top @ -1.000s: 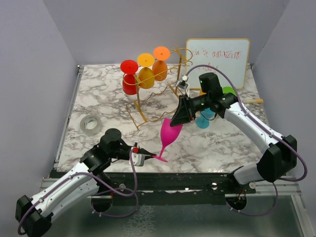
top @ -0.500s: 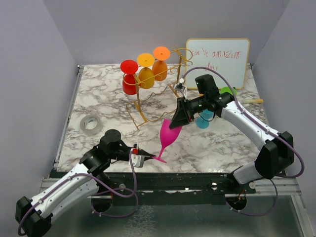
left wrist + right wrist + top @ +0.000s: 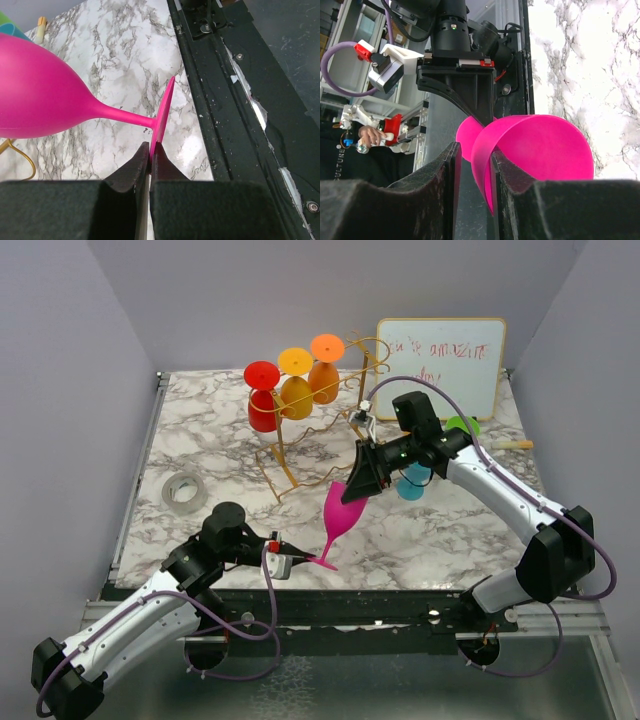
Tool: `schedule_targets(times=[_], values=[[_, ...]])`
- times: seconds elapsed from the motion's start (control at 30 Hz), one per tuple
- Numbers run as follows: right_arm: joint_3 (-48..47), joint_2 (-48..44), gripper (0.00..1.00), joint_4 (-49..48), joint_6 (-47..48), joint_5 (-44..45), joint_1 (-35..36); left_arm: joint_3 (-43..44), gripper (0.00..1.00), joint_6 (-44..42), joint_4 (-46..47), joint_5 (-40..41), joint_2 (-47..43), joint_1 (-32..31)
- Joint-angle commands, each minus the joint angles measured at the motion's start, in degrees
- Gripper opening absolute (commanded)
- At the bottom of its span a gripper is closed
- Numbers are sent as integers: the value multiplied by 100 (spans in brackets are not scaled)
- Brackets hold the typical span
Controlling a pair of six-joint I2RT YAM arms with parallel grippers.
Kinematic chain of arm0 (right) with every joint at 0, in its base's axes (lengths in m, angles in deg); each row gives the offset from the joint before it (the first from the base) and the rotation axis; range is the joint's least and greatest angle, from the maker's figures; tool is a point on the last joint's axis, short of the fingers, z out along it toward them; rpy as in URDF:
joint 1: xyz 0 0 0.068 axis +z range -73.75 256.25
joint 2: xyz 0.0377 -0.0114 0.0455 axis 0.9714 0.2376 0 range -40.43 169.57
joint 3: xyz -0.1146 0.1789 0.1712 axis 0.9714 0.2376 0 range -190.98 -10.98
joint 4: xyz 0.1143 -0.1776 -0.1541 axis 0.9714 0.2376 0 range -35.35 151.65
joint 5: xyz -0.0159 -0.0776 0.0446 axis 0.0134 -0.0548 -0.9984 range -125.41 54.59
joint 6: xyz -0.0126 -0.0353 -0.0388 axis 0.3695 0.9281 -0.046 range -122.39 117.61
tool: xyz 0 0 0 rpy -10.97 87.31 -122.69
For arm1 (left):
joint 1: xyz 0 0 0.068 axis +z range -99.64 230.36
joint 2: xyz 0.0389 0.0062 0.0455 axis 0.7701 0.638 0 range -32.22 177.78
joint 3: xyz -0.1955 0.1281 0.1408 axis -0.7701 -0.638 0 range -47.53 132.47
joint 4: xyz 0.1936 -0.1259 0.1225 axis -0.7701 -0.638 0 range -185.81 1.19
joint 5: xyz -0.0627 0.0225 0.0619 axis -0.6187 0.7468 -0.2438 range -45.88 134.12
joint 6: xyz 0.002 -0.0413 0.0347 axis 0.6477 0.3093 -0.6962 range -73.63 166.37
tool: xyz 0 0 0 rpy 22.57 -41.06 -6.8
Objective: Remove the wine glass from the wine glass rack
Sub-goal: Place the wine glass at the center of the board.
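A pink wine glass (image 3: 340, 515) hangs tilted over the near part of the marble table (image 3: 200, 440), away from the gold wire wine glass rack (image 3: 281, 454). My left gripper (image 3: 300, 561) is shut on the edge of its foot (image 3: 162, 112). My right gripper (image 3: 355, 490) is at the bowl's rim (image 3: 540, 145), open: one finger sits inside the bowl against the wall, and the other stands outside with a gap. Red (image 3: 262, 400), yellow (image 3: 296, 390) and orange (image 3: 324, 375) glasses hang upside down on the rack.
A white-board (image 3: 440, 365) leans at the back right. A blue glass (image 3: 412, 483) and a green one (image 3: 462, 425) lie behind my right arm. A tape roll (image 3: 184, 490) lies at the left. The black table rail (image 3: 235, 100) runs just beside the glass foot.
The right gripper's jaws have narrowed on the bowl's rim, and that arm has shifted slightly left. The pink glass and the left gripper have stayed put.
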Motion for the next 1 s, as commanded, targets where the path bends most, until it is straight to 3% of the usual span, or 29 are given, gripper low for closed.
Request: schedule_targets(times=[0.0,0.37,0.43,0.57,0.67,0.97], values=[[-78,-18,33,108,-9,-296,127,-22,0,-54,-41,145,14,14],[-110,-191,6,1,-5,-109,127,-11,0,-49,-50,260,-36,16],[-30,-289,1,-154,-120,-95,127,-24,9,-49,-50,307,-79,14],[82,-416,1,-238,-204,-16,127,-33,17,-15,-50,300,-102,12],[158,-502,1,-250,-230,84,127,-20,34,-1,-50,280,-90,14],[364,-775,0,-289,-260,221,127,-34,50,-46,-103,480,-190,14]])
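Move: The magenta wine glass hangs aslant between the hands. Its middle is about 5 cm back, 4 cm left and 5 cm below the right hand, whose part-open fingers straddle the rim. From the left hand, shut on the foot, it is some 4 cm ahead, 5 cm right and 5 cm above. The blue glass stands roughly 22 cm ahead and 18 cm right of the right hand; the rack's middle is about 30 cm ahead and 3 cm left of it. Almost in place at first, the right hand shuts its fingers on the bowl's rim wall, pinching it, while the left still grips the foot. The left then opens about halfway and lets go, shifting barely 1 cm, and the right eases back about 2 cm and up 1–1.5 cm with the glass. ##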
